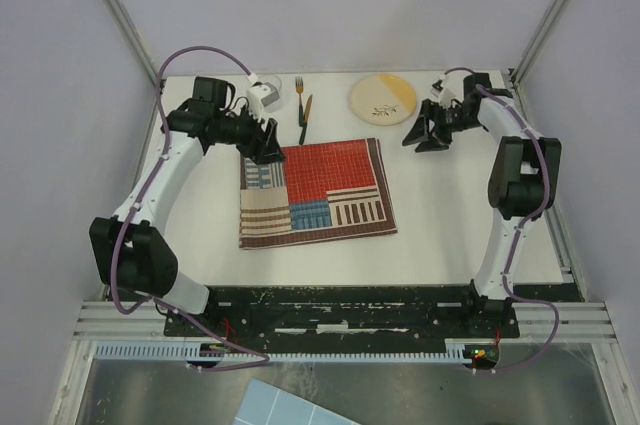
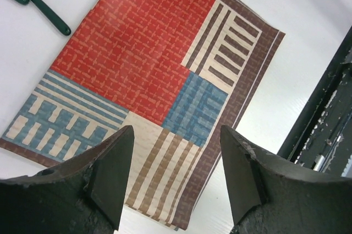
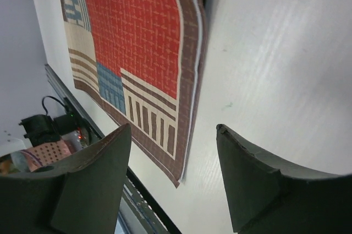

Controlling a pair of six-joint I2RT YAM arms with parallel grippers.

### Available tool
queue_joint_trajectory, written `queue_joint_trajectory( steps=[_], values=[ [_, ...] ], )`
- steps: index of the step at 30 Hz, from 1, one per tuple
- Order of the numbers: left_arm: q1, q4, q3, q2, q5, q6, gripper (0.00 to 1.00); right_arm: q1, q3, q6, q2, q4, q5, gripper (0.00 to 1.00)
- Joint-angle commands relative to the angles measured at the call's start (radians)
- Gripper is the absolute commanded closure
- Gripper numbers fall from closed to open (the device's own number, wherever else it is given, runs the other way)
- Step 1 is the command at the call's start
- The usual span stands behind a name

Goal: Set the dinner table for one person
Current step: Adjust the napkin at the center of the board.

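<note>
The dinner table [image 1: 460,225] is a white tabletop with a red, blue and beige patchwork placemat [image 1: 315,192] lying flat at its middle. My left gripper [image 1: 270,150] hovers open over the mat's far left corner, nothing between its fingers; its wrist view looks down on the placemat [image 2: 148,74]. My right gripper [image 1: 421,145] hangs open and empty just right of the mat's far right corner, above bare table [image 3: 275,52], with the placemat [image 3: 132,41] to its left. A beige plate [image 1: 382,98] sits at the back, beyond the right gripper.
A fork [image 1: 299,105] and a knife [image 1: 307,117] with dark green handles lie side by side behind the mat; both handles show in the left wrist view. A small pale cup [image 1: 268,93] stands at the back left. The black base rail [image 1: 340,305] runs along the near edge.
</note>
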Motion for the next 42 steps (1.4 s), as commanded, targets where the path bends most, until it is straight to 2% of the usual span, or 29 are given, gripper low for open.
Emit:
queue_joint_trajectory(
  steps=[1, 5, 10, 20, 29, 42],
  values=[
    [0.006, 0.172, -0.072, 0.032, -0.033, -0.048, 0.29, 0.153, 0.146, -0.099, 0.026, -0.080, 0.096, 0.28],
    [0.020, 0.227, -0.094, 0.088, -0.050, -0.064, 0.30, 0.214, 0.281, -0.101, 0.113, -0.121, 0.124, 0.28],
    [0.050, 0.267, -0.119, 0.109, -0.070, -0.056, 0.30, 0.225, 0.464, -0.096, 0.250, -0.183, 0.138, 0.28],
    [0.069, 0.315, -0.220, 0.076, -0.084, -0.072, 0.30, 0.227, 0.607, -0.070, 0.382, -0.189, 0.158, 0.28],
    [0.085, 0.337, -0.273, 0.016, -0.138, -0.064, 0.30, 0.242, 0.560, -0.030, 0.406, -0.126, 0.143, 0.29],
    [0.116, 0.363, -0.319, -0.019, -0.241, -0.102, 0.30, 0.259, 0.591, -0.008, 0.449, -0.125, 0.162, 0.30]
  ],
)
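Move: The napkin's far right corner lies about 10 cm to the right hand's left, 6 cm ahead and some 9 cm below; the plate's middle is roughly 16 cm beyond that corner and 2 cm right of it. From the left hand, the napkin's far left corner is about 16 cm ahead, 12 cm left and 21 cm down. The knife lies some 28 cm ahead and 8 cm right of the left hand, the fork about 6 cm beyond the knife and 2 cm farther left. The napkin's far right corner is what the right hand closes in on: it sweeps left about 10 cm, turning some 15 degrees counter-clockwise, then sinks 7 cm while reaching 5 cm forward, ending with its open fingers at the corner. The left hand, open too, drops roughly 10 cm and drifts 6 to 7 cm left towards the far left corner, turning 15 degrees counter-clockwise. ##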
